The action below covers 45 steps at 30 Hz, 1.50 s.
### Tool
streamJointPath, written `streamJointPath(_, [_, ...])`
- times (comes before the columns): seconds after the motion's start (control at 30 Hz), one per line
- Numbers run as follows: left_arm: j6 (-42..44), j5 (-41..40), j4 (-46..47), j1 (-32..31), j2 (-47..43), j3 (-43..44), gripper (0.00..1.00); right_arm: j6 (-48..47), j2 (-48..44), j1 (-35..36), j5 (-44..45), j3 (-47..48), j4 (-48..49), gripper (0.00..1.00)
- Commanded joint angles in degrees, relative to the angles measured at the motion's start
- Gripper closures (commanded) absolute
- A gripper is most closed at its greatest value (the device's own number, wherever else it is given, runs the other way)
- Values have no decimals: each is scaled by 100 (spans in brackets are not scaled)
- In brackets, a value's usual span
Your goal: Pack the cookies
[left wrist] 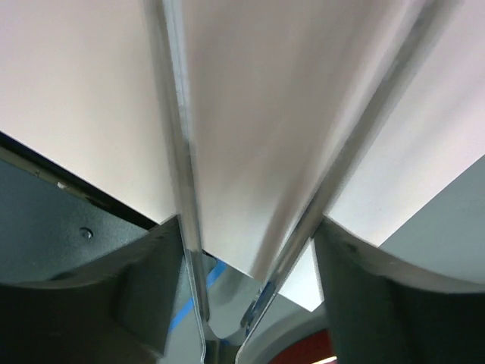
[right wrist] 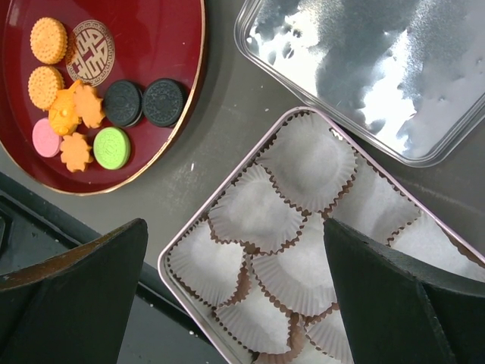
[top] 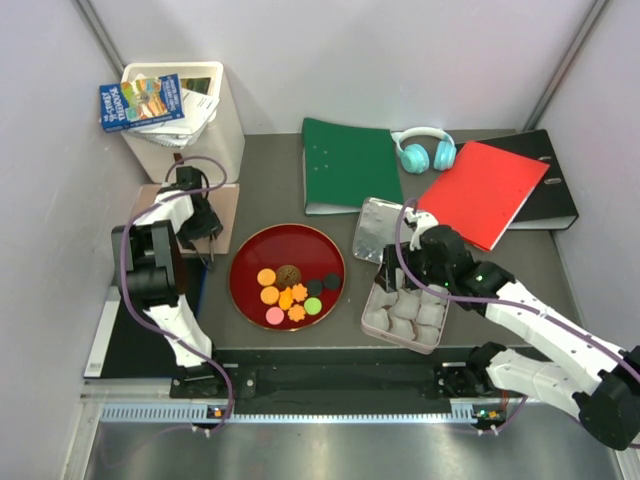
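Observation:
The cookies point(top: 290, 290) lie on a round red tray point(top: 240, 262) at the table's middle: orange rounds and flowers, pink, green, two black ones and a brown one. In the right wrist view the cookies point(right wrist: 91, 98) sit at the upper left on the tray point(right wrist: 182, 114). My right gripper point(top: 408, 275) point(right wrist: 235, 227) hangs open over a pink-rimmed tin point(right wrist: 178, 243) of white paper cups, holding nothing. My left gripper point(top: 205, 232) point(left wrist: 250, 227) is over a pink mat, left of the tray. Its fingers point(left wrist: 144, 280) press on both arms of metal tongs point(left wrist: 186, 227).
The tin's silver lid point(top: 375, 228) point(right wrist: 364, 68) lies just behind the tin point(top: 365, 318). Along the back stand a white bin with books point(top: 190, 110), a green folder point(top: 345, 165), teal headphones point(top: 425, 150), a red folder point(top: 485, 190) and a black binder point(top: 550, 205).

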Motion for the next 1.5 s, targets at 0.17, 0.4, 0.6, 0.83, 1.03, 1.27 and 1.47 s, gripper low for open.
streamJointPath(0.17, [-80,67,9,-6,-699,-358,46,-13,146,50,-68,352,155,1])
streamJointPath(0.4, [17,-320,-606,-716,-1841,-314,56,-13,138,50,-174,431,102,1])
streamJointPath(0.6, [-79,-540,-1266,-1849,-2747,-129,55,-74,138,50,-191,580,41,1])
streamJointPath(0.83, [-545,-250,-1820,-2677,-3653,-305,59,-144,120,50,-200,721,-21,1])
streamJointPath(1.03, [-484,277,-1759,-3274,-4479,-718,58,-250,-55,50,72,853,-170,1])
streamJointPath(1.27, [-677,86,-1838,-4888,-4244,-841,57,-276,-284,50,187,818,-311,1])
streamJointPath(1.47, [-827,-548,-2013,-6261,-3312,-385,55,-233,-539,50,362,721,-434,1])
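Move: The left fingers already straddle the arms of the tongs, whose hinge lies some 9 cm back from them. The cookies lie about 25 cm to the left hand's right, 18 cm back and 2 cm lower, on the red plate centred 24 cm right, 13 cm back. Around it, the pink folder's middle is 7 cm left and 5 cm ahead. From the raised right hand, the cookies lie about 27 cm left, 2 cm back, 11 cm down. The left fingers squeeze the arms of the tongs closer together and the hand lifts them off the pink folder by some 17 cm, then swings them right and back, about 26 and 18 cm in all, out over the red plate towards the cookies, turning roughly 50 degrees clockwise and starting to sink again at the end. The right hand, still wide open and empty near the box of paper cups, rises about 4 cm. ##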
